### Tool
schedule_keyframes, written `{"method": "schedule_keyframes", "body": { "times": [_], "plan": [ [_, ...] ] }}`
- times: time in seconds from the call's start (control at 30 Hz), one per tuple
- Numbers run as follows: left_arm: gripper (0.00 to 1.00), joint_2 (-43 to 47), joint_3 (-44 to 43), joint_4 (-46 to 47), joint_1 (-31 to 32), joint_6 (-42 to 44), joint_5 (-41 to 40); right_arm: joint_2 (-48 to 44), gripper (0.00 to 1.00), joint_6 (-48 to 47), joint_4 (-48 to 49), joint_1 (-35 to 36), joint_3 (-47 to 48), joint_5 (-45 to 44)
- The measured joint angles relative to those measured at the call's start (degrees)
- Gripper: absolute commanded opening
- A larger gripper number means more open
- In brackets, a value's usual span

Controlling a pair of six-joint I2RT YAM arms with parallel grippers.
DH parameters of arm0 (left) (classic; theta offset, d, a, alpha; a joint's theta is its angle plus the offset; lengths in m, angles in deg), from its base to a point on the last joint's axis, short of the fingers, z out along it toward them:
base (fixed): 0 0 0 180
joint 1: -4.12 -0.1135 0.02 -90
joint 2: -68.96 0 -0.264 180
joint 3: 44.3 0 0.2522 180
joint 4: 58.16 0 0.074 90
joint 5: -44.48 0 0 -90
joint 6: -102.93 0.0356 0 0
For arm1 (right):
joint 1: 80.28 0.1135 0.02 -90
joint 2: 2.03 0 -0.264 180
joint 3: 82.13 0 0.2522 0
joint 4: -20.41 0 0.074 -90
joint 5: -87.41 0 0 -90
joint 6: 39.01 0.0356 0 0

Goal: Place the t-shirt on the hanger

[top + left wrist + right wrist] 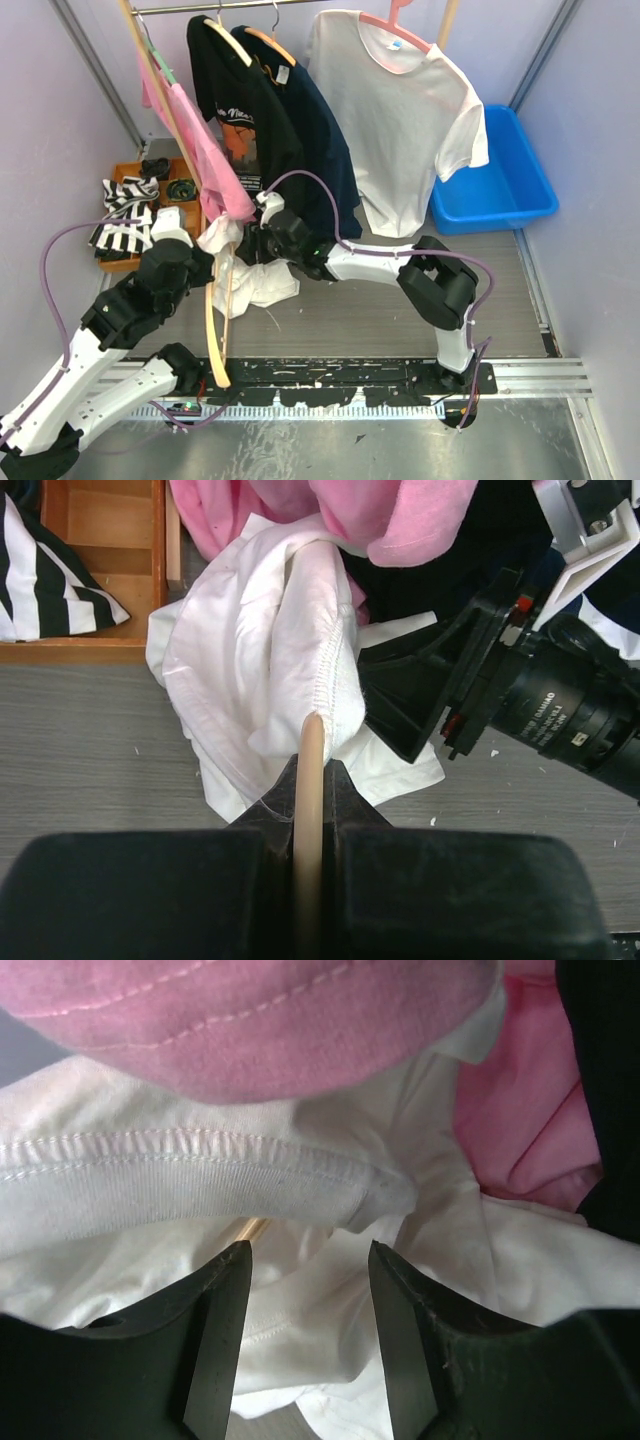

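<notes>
The white t-shirt [258, 282] lies bunched on the table, with part of it pulled over one end of the wooden hanger [212, 330]. My left gripper [207, 272] is shut on the hanger's curved arm. In the left wrist view the hanger [311, 742] runs up between the jaws of that gripper [311, 765] into the t-shirt [260, 650]. My right gripper [248, 243] is pressed close to the same bundle. Its jaws stand apart in the right wrist view [310, 1280]; t-shirt fabric [320, 1330] lies just beyond them. A sliver of hanger [248, 1228] shows under the ribbed hem.
A pink t-shirt [195, 150] hangs just over the work spot and fills the top of the right wrist view [260, 1020]. Black t-shirts [270, 110] and a white t-shirt on a pink hanger [400, 120] hang behind. A blue bin [505, 170] stands right, an orange tray [125, 262] with striped cloth left.
</notes>
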Motion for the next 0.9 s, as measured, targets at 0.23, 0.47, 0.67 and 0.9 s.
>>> {"method": "schedule_keyframes", "body": {
  "times": [0.23, 0.47, 0.67, 0.9],
  "plan": [
    [0.00, -0.04, -1.44, -0.83, 0.00, 0.35, 0.02, 2.34, 0.56, -0.52, -1.40, 1.84, 2.60, -10.69],
    [0.00, -0.07, -2.54, -2.27, 0.00, 0.57, 0.02, 5.77, 0.38, -0.50, -3.61, 1.84, 7.56, -17.99],
    [0.00, -0.04, -3.02, -2.32, 0.00, 0.59, -0.09, 6.25, 0.01, -1.42, -4.74, 2.23, 8.76, -21.35],
    [0.00, -0.66, -3.72, -1.31, 0.00, 0.63, -1.16, 1.49, 0.01, -4.48, -6.12, 6.29, 3.58, -25.03]
  ]
}}
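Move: From the right hand, open beside the hanger, the near hem of the white t-shirt lies about 5 cm ahead, some 1 cm to the left and slightly below. The pink shirt's hem hangs about 9 cm ahead, 3 cm left and 4 cm higher; the black shirt is roughly 10 cm ahead and 8 cm right. From the left hand, which already holds the hanger, that t-shirt hem is some 8 cm ahead, 6 cm right and 8 cm below. Forward about 5 cm goes the right hand, nearly level, into the t-shirt's hem below the pink shirt, swinging some 15 degrees clockwise; there its fingers close from about half open and pinch the white edge, then draw it back 3 to 4 cm and slightly right. The left hand keeps its hold on the hanger and rises about 2 cm. ##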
